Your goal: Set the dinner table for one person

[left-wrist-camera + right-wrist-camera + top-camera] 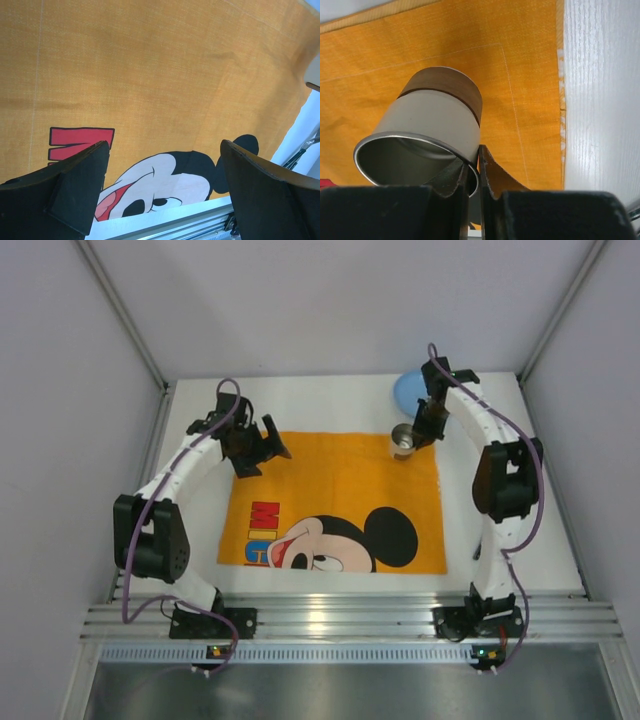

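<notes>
A metal cup (440, 115) with a brown band round its base tilts over the orange cartoon-mouse placemat (385, 60), near the mat's far right corner. My right gripper (472, 155) is shut on the cup's rim, one finger inside and one outside. The top view shows the cup (403, 440) under the right gripper (415, 435). My left gripper (262, 455) hangs open over the placemat's (330, 490) far left part, and nothing lies between its fingers (87, 175). The white dinner table (520, 530) lies under everything.
A blue round dish (408, 390) sits at the back right, partly hidden by the right arm. An aluminium rail (350, 618) runs along the near edge. Grey walls (60, 390) close in the left, right and far sides.
</notes>
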Action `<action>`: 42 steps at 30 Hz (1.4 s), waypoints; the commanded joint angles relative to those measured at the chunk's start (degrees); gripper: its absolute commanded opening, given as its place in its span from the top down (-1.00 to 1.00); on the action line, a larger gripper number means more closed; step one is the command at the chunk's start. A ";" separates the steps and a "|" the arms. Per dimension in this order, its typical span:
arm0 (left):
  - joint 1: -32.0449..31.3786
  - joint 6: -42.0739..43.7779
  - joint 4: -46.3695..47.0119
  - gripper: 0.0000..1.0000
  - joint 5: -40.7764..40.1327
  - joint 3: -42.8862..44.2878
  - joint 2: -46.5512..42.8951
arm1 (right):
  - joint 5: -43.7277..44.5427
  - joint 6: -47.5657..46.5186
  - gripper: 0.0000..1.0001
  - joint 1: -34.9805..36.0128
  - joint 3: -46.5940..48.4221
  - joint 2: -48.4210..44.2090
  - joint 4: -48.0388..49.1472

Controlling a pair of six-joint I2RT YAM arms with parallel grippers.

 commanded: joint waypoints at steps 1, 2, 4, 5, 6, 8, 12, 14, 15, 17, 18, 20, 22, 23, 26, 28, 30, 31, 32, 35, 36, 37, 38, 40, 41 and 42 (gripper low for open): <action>1.29 1.68 -0.37 -0.96 0.63 1.31 -0.64 | 1.73 0.98 0.84 1.78 0.30 2.46 2.14; 1.46 1.77 -0.46 -0.96 0.63 1.22 -0.73 | 1.91 1.06 0.71 2.05 0.39 2.81 2.14; 1.99 1.95 -0.63 -0.96 0.63 1.04 -0.91 | 2.52 1.15 0.27 2.84 0.56 3.52 2.14; 2.25 1.95 -0.63 -0.96 0.72 0.95 -0.99 | 3.40 1.07 0.14 3.10 0.74 3.52 2.14; 2.34 1.95 -0.55 -0.96 0.72 0.87 -1.08 | 3.41 1.07 -0.02 3.28 0.91 3.95 2.05; 2.61 1.95 -0.28 -0.96 0.98 0.43 -0.99 | 3.40 0.63 -0.11 3.19 2.58 4.83 1.36; 2.61 1.60 -0.11 -0.96 1.59 0.60 -0.56 | 4.46 0.36 -0.15 3.02 8.55 4.58 -1.37; 2.61 1.60 -0.11 -0.96 1.16 1.04 -0.20 | 4.64 0.63 -0.18 2.23 10.67 2.13 -0.68; 2.61 1.86 -0.11 -0.96 1.07 1.21 -0.20 | 4.46 0.63 -0.20 1.88 10.93 1.07 0.11; 2.70 2.12 0.07 -0.96 1.15 1.39 0.15 | 3.93 1.06 -0.24 0.13 10.41 -1.47 3.53; 2.61 2.12 0.16 -0.96 1.33 1.48 0.58 | 3.32 1.50 -0.26 -0.58 9.89 -2.19 4.68; 2.61 2.21 0.24 -0.96 2.21 1.74 1.55 | 2.44 2.55 -0.29 -3.29 8.48 -2.72 8.01; 2.61 2.30 0.16 -0.96 2.48 2.18 2.08 | -0.19 4.74 -0.30 -6.63 8.30 -2.02 9.17; 2.61 2.39 0.16 -0.96 2.39 2.27 2.26 | -0.81 5.45 -0.30 -7.69 8.56 -0.45 9.17; 2.78 2.83 -0.02 -0.96 2.21 2.71 2.78 | -0.90 8.27 -0.30 -10.77 11.01 3.41 9.17; 2.87 3.09 -0.37 -0.96 2.30 3.24 3.22 | -0.38 10.29 -0.31 -11.22 13.90 5.62 9.09; 3.05 3.35 -0.63 -0.96 2.30 3.76 3.75 | 0.50 11.52 -0.31 -13.07 16.02 8.61 9.17; 3.13 3.44 -0.63 -0.96 2.30 3.94 3.93 | 1.20 12.05 -0.31 -13.07 18.64 9.66 9.17; 3.22 3.62 -0.46 -0.96 2.30 3.94 4.28 | 1.90 12.49 -0.31 -12.89 19.63 11.32 9.26; 3.40 3.53 -0.28 -0.96 3.00 3.94 5.42 | 3.93 15.21 -0.31 -12.89 21.13 13.62 11.28; 3.40 3.44 -0.11 -0.96 3.18 3.59 5.68 | 3.85 16.00 -0.31 -12.89 21.04 14.24 12.07; 3.49 3.27 0.07 -0.96 3.70 3.50 5.95 | 3.58 17.83 -0.31 -12.89 20.96 14.76 12.77; 3.57 3.27 0.42 -0.96 3.79 3.33 6.56 | 3.58 18.64 -0.30 -12.89 20.95 16.07 13.99; 3.75 3.00 0.69 -0.96 4.23 3.32 7.09 | 3.49 21.36 -0.28 -12.89 20.95 17.31 14.97; 4.10 3.09 0.86 -0.96 4.49 3.41 7.61 | 3.41 22.06 -0.26 -12.80 21.04 18.54 16.10; 4.36 3.09 0.77 -0.96 4.58 3.67 7.88 | 3.41 23.29 -0.25 -12.80 21.13 19.24 16.46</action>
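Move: My right hand, shut on the cup's right-hand rim, has the cup's spot on the placemat about 5 cm to its left, level with it and some 9 cm below. The plate lies about 21 cm ahead and 4 cm to the right; the placemat's far right corner is nearer, 7 cm ahead and 5 cm right. From my idle left hand that cup spot is around 35 cm right and 5 cm ahead. I lower the cup about 3 cm onto the placemat with my right hand, open my fingers and come free of its rim. Then I rise some 8 cm and swing forward and right towards the plate, turning clockwise some 30 degrees and tilting the fingertips outward, before sinking open-fingered to beside its near right rim. My left hand, still open, sinks about 3 cm. ##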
